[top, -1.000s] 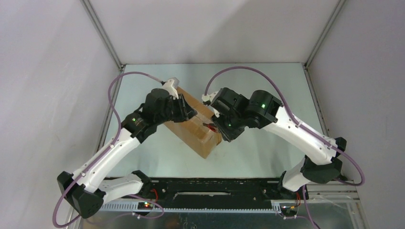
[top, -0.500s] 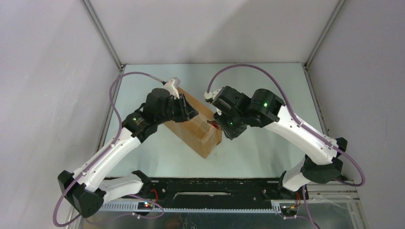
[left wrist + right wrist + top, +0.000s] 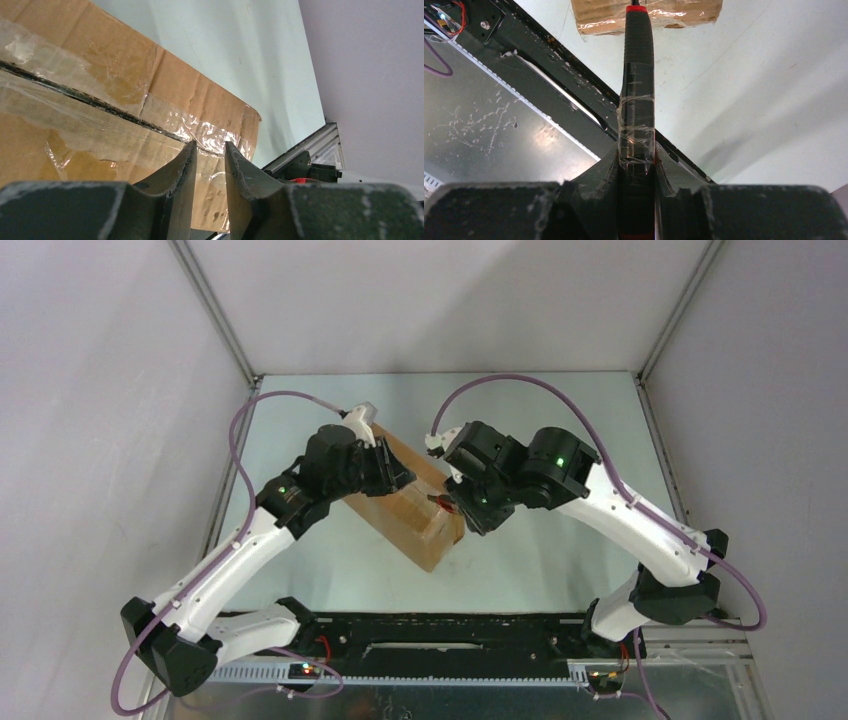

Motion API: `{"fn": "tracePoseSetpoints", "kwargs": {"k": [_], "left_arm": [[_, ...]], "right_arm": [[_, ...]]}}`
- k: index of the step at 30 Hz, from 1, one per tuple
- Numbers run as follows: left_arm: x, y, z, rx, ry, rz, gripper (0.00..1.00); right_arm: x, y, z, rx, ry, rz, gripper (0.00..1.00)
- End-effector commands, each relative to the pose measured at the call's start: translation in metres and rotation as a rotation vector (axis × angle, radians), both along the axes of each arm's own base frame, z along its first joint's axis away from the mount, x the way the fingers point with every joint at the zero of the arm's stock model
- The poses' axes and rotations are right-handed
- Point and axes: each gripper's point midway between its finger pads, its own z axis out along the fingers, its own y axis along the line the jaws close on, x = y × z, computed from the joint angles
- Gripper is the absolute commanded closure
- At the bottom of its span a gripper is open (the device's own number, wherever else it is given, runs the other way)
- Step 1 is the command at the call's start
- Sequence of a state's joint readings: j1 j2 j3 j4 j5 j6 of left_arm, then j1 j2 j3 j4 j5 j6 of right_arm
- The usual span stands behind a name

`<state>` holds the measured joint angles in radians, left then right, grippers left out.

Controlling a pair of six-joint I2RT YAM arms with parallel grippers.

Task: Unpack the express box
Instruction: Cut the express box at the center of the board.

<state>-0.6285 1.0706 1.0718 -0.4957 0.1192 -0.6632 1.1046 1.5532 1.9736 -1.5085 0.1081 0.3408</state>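
The express box (image 3: 412, 520), a brown cardboard carton, lies slantwise mid-table. Clear tape covers its dark flap seam (image 3: 75, 96). My left gripper (image 3: 397, 476) rests over the box's far top, and in the left wrist view the gripper (image 3: 210, 146) shows a narrow gap with nothing between the fingers. My right gripper (image 3: 455, 505) is shut on a black, red-trimmed tool (image 3: 638, 75) wrapped in clear tape. The tool's tip points at the near end of the box (image 3: 599, 15). In the top view the tool (image 3: 440, 502) meets the box's right top edge.
A black rail (image 3: 430, 632) runs along the near table edge and crosses the right wrist view as the same rail (image 3: 549, 55). Grey walls and metal frame posts (image 3: 215, 315) close in the table on three sides. Purple cables loop above both arms.
The right wrist has shifted slightly at the box's edge with the tool. The left arm and the box have stayed in place.
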Motion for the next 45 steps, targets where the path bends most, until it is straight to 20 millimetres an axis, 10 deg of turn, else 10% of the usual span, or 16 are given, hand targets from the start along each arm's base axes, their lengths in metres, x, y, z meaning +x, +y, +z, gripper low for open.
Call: {"fn": "tracePoseSetpoints", "kwargs": {"k": [1, 20, 33, 42, 45], "left_arm": [[-0.004, -0.005, 0.011, -0.042, -0.016, -0.02, 0.69], [-0.032, -0.045, 0.02, -0.175, 0.029, -0.138, 0.7], [-0.047, -0.043, -0.071, -0.143, 0.192, -0.046, 1.0], [-0.047, -0.038, -0.104, -0.037, 0.19, -0.027, 1.0], [-0.043, -0.036, -0.086, -0.04, 0.142, -0.024, 1.0]], "right_arm": [[-0.004, 0.001, 0.007, 0.036, -0.007, 0.001, 1.0], [0.001, -0.001, -0.017, -0.041, 0.012, -0.005, 1.0], [0.013, 0.01, -0.019, -0.018, 0.011, -0.026, 1.0], [0.03, 0.026, -0.014, -0.004, -0.044, -0.071, 1.0], [0.034, 0.028, -0.004, 0.003, -0.098, -0.081, 1.0]]}}
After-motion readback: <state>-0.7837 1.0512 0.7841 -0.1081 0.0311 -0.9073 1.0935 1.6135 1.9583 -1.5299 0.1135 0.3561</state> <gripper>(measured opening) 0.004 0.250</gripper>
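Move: The near end of the taped seam, on top of the express box, lies about 6 cm to the left hand's right, some 5 cm back and 5 cm lower. The cutter's blade is closer, roughly 4 cm right, 3 cm back and 4 cm down. From the right hand, which holds the cutter, that seam end is about 4 cm ahead, 6 cm left and 6 cm below; the box's middle is some 9 cm ahead, 15 cm left and 13 cm below. Swinging right and back some 6 cm, with a slight rise first, the empty left hand then sinks towards the seam's near end beside the blade, shutting its fingers and easing a little forward; it rolls about 10 degrees, left side down, and its closed tips come down onto the taped top. The right hand keeps its grip on the cutter and lowers it about 2 cm at the seam. ##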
